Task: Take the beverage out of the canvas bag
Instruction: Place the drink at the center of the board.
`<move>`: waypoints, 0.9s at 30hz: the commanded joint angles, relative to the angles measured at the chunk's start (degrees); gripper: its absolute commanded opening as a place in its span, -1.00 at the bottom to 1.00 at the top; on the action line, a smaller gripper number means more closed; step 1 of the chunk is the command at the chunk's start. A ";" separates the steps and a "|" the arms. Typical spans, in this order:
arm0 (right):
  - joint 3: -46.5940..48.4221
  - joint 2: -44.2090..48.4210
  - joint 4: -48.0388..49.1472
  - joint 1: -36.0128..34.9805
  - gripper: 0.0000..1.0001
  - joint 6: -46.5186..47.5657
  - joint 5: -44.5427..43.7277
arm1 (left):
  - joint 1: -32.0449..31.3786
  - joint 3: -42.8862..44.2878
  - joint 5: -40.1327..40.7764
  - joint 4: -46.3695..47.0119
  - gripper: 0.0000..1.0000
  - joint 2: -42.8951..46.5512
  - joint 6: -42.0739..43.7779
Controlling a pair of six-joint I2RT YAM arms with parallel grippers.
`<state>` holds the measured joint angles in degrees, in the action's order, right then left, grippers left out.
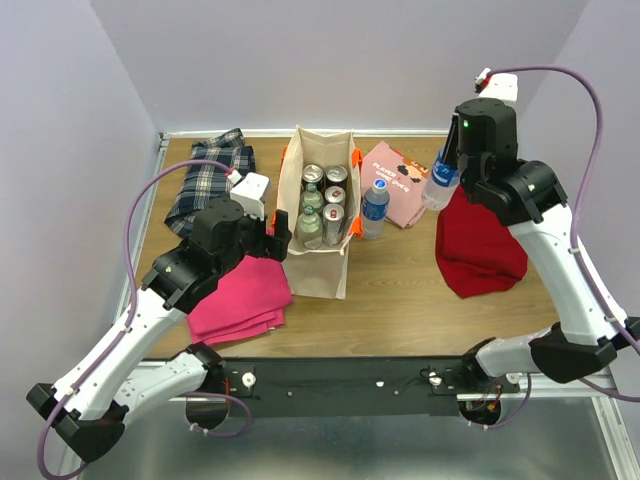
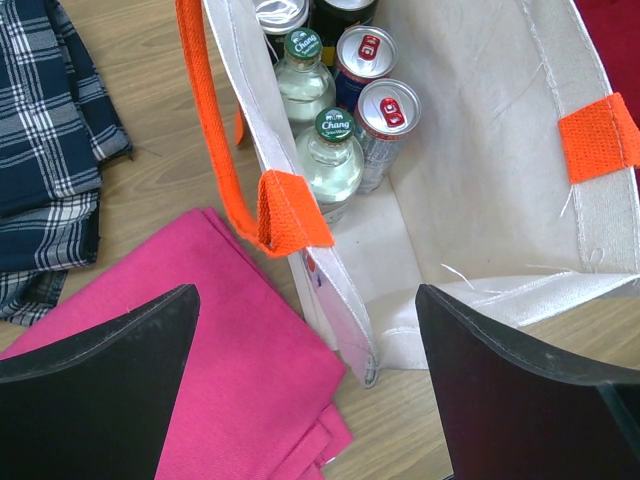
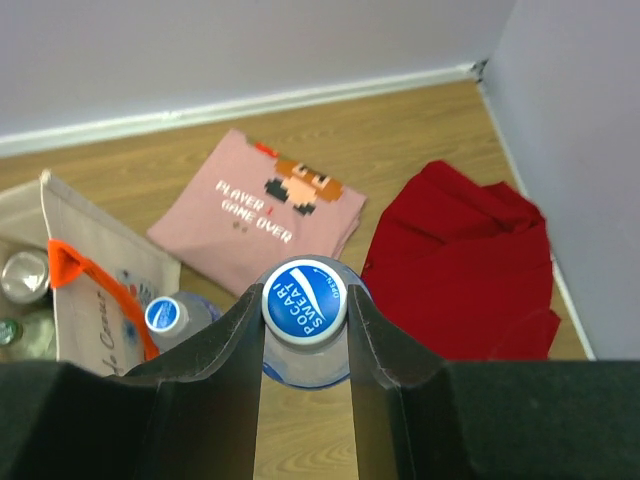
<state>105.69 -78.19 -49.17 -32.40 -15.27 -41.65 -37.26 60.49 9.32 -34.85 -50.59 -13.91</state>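
The beige canvas bag [image 1: 318, 262] with orange handles stands open mid-table, holding several cans [image 1: 336, 177] and green-capped glass bottles [image 2: 331, 160]. My right gripper [image 1: 440, 178] is shut on a blue-capped Pocari Sweat bottle [image 3: 305, 300], held above the table right of the bag, between the pink shirt and the red cloth. A second blue-capped bottle [image 1: 375, 208] stands on the table beside the bag's right wall; it also shows in the right wrist view [image 3: 165, 316]. My left gripper [image 2: 305, 385] is open, straddling the bag's near left corner [image 2: 372, 372], touching nothing.
A folded magenta cloth [image 1: 240, 295] lies left of the bag under my left arm. A plaid cloth [image 1: 210, 180] lies at the back left. A pink "Player Game Over" shirt [image 3: 262, 208] and a red cloth [image 1: 478, 245] lie right of the bag. Walls close the back and sides.
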 commanded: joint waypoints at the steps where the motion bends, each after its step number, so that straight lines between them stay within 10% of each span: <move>1: -2.59 -0.47 6.46 4.71 -0.99 -2.31 13.96 | -0.27 0.95 0.17 0.40 0.98 0.75 0.99; 27: -28.17 -2.75 25.34 6.39 -0.99 -2.93 15.02 | -0.19 0.15 1.84 0.22 0.98 0.31 1.52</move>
<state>78.74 -80.34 -33.01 -26.24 -17.69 -24.18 -37.26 60.49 9.45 -34.85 -50.59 -13.26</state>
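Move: The right hand already grips the drink bottle by its cap. The free spot on the board lies about 5 cm ahead of it, 4 cm to its left and some 41 cm below. The drink already standing there is about 7 cm ahead and 12 cm left; the pink shirt is 21 cm ahead, 3 cm left; the red cloth is 6 cm ahead, 16 cm right. From the left hand the spot is roughly 15 cm ahead, 31 cm right and 27 cm below. Lower the right gripper about 16 cm towards the free board just right of the standing drink, fast at first and then slowing. Ease it some 4 cm forward and 3 cm left on the way. Tip the fingers about 15 degrees further down, turn slightly counter-clockwise, and keep the cap pinched throughout. ##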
